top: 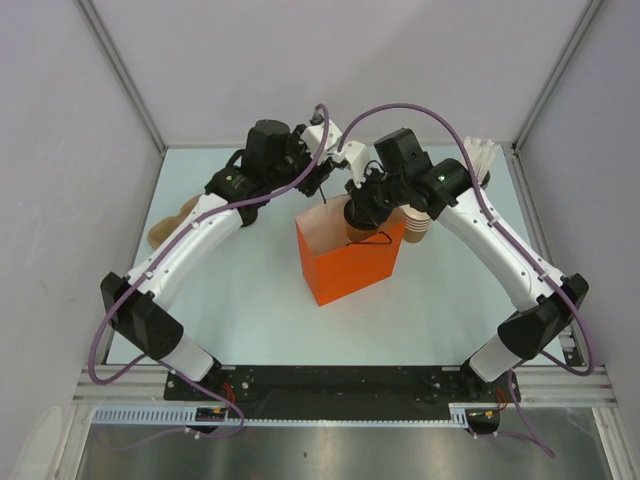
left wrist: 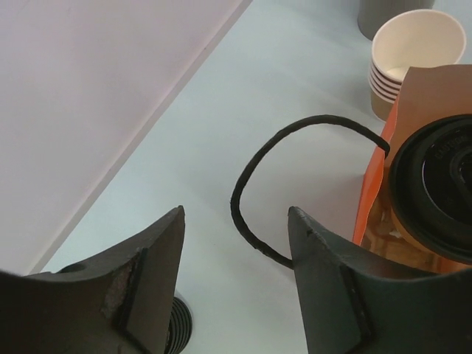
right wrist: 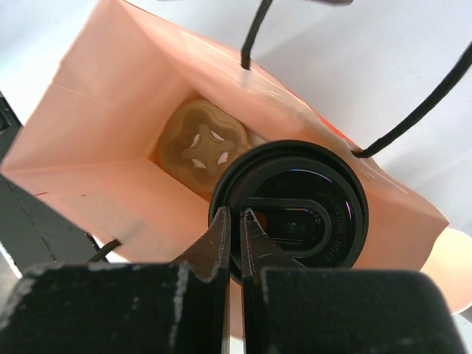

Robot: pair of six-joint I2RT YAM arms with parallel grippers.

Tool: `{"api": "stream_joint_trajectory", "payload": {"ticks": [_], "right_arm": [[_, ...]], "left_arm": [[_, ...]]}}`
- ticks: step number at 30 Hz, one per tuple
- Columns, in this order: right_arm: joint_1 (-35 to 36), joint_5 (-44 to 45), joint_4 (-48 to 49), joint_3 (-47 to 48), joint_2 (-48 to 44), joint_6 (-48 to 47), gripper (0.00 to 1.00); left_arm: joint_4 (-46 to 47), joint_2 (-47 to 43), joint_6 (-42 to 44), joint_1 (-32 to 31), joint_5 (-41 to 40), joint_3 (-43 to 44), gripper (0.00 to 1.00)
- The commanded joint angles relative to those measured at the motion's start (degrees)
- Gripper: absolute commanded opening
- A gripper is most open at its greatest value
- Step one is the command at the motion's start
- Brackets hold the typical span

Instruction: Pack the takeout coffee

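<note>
The takeout coffee (right wrist: 310,206), a tan cup under a round black lid, hangs in the mouth of an open orange paper bag (right wrist: 110,147). My right gripper (right wrist: 236,214) is shut on the near rim of its lid. From above, the cup (top: 358,230) sits at the bag's (top: 345,270) back edge, under the right gripper (top: 362,205). My left gripper (left wrist: 236,221) is open just left of the bag (left wrist: 376,184), high over the table. The bag's black cord handle (left wrist: 251,184) loops just ahead of its fingertips, untouched. The lid (left wrist: 435,192) shows to the right.
A stack of tan cups (top: 418,225) stands right of the bag, also in the left wrist view (left wrist: 413,55). A grey cylinder of white sticks (top: 480,160) is at the back right. A tan round item (right wrist: 203,144) lies at the bag's bottom. A brown object (top: 175,222) is at the left wall.
</note>
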Motion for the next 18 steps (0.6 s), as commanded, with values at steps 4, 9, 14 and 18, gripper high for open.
{"api": "stream_joint_trajectory", "payload": {"ticks": [4,9,14,18], "right_arm": [[-0.05,1.9,1.05,-0.5,1.52,-1.42,0.0],[-0.93,1.38,1.84,-2.08,1.7,-2.13,0.0],[-2.16,0.32,1.93,-3.31,1.7,-3.27,0.0],[-2.95,-0.12,1.23,-3.4,2.66,-3.8,0.0]], "left_arm": [[3.76,0.17,-2.44,0.56,-2.45,0.83,0.53],[3.94,0.96,-3.05,0.56,-4.21,0.83,0.48],[4.46,1.49,-3.84,0.65,-4.91,0.74,0.46],[4.64,2.1,-4.29,0.56,-6.58,0.92,0.42]]}}
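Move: The right hand already holds the lidded cup by its lid inside the bag mouth; the carrier it is going down to lies at the bag's bottom, its middle some 3 cm to the left, 1 cm back and about 19 cm below. The cup stack stands about 12 cm to the right, 6 cm ahead and 15 cm lower. For the left hand, the far handle's loop centres roughly 1 cm ahead, 3 cm right and 2 cm below, and the cup about 7 cm back, 10 cm right and 9 cm below. Keeping its shut fingers on the lid's edge, the right hand lowers the cup about 3.5 cm deeper between the bag's walls towards the carrier, easing a little forward and to its right on the way. The left hand creeps forward about 1.5 cm beside the far rim, turning slightly counter-clockwise, while its fingers draw partway together from either side of the black handle cord without shutting on it. ##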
